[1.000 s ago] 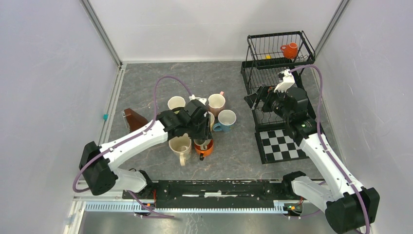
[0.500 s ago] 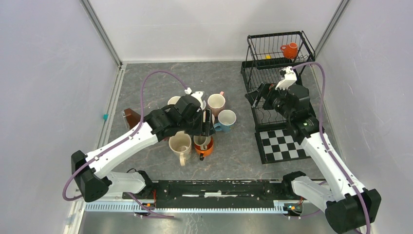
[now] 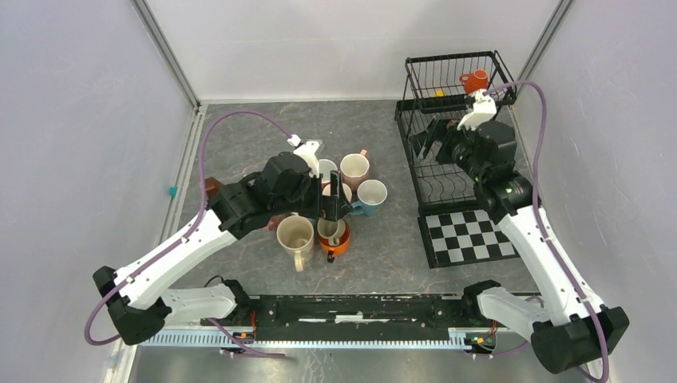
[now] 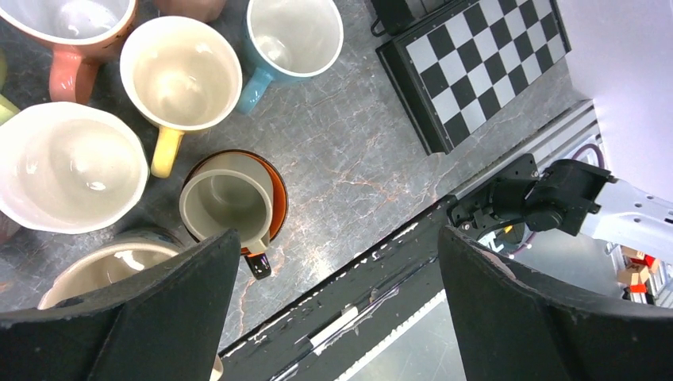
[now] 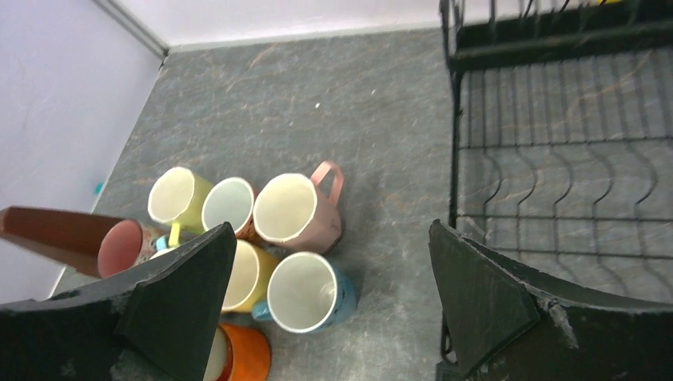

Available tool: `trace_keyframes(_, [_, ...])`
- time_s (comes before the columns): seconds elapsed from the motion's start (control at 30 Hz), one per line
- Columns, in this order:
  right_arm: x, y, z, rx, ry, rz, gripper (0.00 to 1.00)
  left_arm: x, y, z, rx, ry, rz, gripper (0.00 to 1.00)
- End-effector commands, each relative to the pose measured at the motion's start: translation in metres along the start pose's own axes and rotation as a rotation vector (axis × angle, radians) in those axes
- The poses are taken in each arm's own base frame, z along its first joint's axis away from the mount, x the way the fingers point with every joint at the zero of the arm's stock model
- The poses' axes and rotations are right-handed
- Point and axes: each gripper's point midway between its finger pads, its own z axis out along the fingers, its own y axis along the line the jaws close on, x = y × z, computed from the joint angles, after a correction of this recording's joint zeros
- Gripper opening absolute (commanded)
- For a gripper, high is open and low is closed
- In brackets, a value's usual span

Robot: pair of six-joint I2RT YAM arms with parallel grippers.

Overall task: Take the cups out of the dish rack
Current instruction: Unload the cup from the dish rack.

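Several cups stand bunched on the grey table left of the dish rack [image 3: 447,171]. A grey-olive cup [image 4: 226,202] sits nested inside an orange cup [image 4: 275,198]. My left gripper [image 3: 334,199] hangs open just above that pair with nothing between its fingers. Around them are a yellow cup [image 4: 181,73], a blue cup [image 4: 294,36], a pink cup [image 4: 71,24] and a cream cup [image 4: 67,167]. One orange cup [image 3: 474,80] rests in the rack's upper tier. My right gripper [image 3: 431,137] is open and empty over the lower tier's left side.
A black-and-white checkered mat [image 3: 467,235] lies in front of the rack. A brown wedge [image 5: 55,230] sits left of the cups, mostly behind my left arm. A small yellow item [image 3: 438,92] lies in the upper tier. Walls close in both sides.
My left gripper opened, let go of the grey-olive cup inside the orange one, and rose. My right gripper moved back along the rack toward the upper tier.
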Motion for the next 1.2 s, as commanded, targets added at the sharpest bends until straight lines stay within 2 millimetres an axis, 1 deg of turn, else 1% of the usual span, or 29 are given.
trace_keyframes(0.0, [-0.065,-0.008,-0.005,0.116,-0.128,-0.107,0.98,-0.026,-0.017,-0.023,0.079,-0.102,0.057,1.0])
trace_keyframes(0.03, [-0.077,-0.009,-0.006,0.143,-0.146,-0.124,0.98,-0.028,-0.018,-0.025,0.088,-0.11,0.06,1.0])
trace_keyframes(0.13, [-0.105,-0.023,-0.003,0.233,-0.172,-0.171,0.98,-0.032,-0.022,-0.03,0.105,-0.131,0.064,1.0])
trace_keyframes(0.27, [-0.139,-0.036,0.01,0.304,-0.217,-0.208,0.98,-0.035,-0.023,-0.036,0.114,-0.147,0.073,1.0])
trace_keyframes(0.43, [-0.163,-0.063,0.034,0.369,-0.24,-0.244,0.98,-0.038,-0.03,-0.045,0.15,-0.158,0.096,1.0])
trace_keyframes(0.6, [-0.186,-0.093,0.054,0.42,-0.267,-0.279,0.98,-0.041,-0.03,-0.051,0.156,-0.174,0.11,1.0])
trace_keyframes(0.7, [-0.195,-0.116,0.065,0.429,-0.281,-0.281,0.98,-0.04,-0.029,-0.051,0.152,-0.173,0.119,1.0])
trace_keyframes(0.77, [-0.197,-0.131,0.074,0.422,-0.287,-0.28,0.98,-0.039,-0.028,-0.049,0.148,-0.168,0.124,1.0])
trace_keyframes(0.8, [-0.196,-0.132,0.082,0.408,-0.285,-0.276,0.98,-0.038,-0.028,-0.049,0.149,-0.164,0.127,1.0])
trace_keyframes(0.83, [-0.199,-0.147,0.083,0.418,-0.286,-0.267,0.98,-0.038,-0.028,-0.049,0.146,-0.161,0.129,1.0])
trace_keyframes(0.87, [-0.199,-0.153,0.09,0.41,-0.28,-0.261,0.98,-0.038,-0.028,-0.048,0.144,-0.161,0.131,1.0])
trace_keyframes(1.0, [-0.204,-0.174,0.109,0.414,-0.266,-0.258,0.98,-0.04,-0.026,-0.049,0.134,-0.17,0.133,1.0])
trace_keyframes(1.07, [-0.205,-0.178,0.118,0.397,-0.258,-0.267,0.98,-0.04,-0.025,-0.05,0.132,-0.175,0.134,1.0])
trace_keyframes(1.17, [-0.201,-0.193,0.128,0.416,-0.24,-0.271,0.98,-0.041,-0.025,-0.052,0.133,-0.176,0.136,1.0])
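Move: The small orange cup left in the rack's upper basket lies about 28 cm ahead of the right hand, 19 cm to its right and some 4 cm lower. The basket's front rail crosses the way roughly 19 cm ahead and 15 cm right, about level with the hand. The rack's empty lower tier is centred 8 cm ahead, 14 cm right and 22 cm below. From the left hand, the small orange cup is about 42 cm ahead and 41 cm right, near hand height. Swing the open right gripper forward some 22 cm and right about 18 cm towards the small orange cup, lifting it 10 cm early on, then letting it sink by half that over the upper basket. Turn the hand about 25 degrees clockwise while rolling its left side down, fingers staying wide. Raise the open left gripper a little farther above the stacked cups. ##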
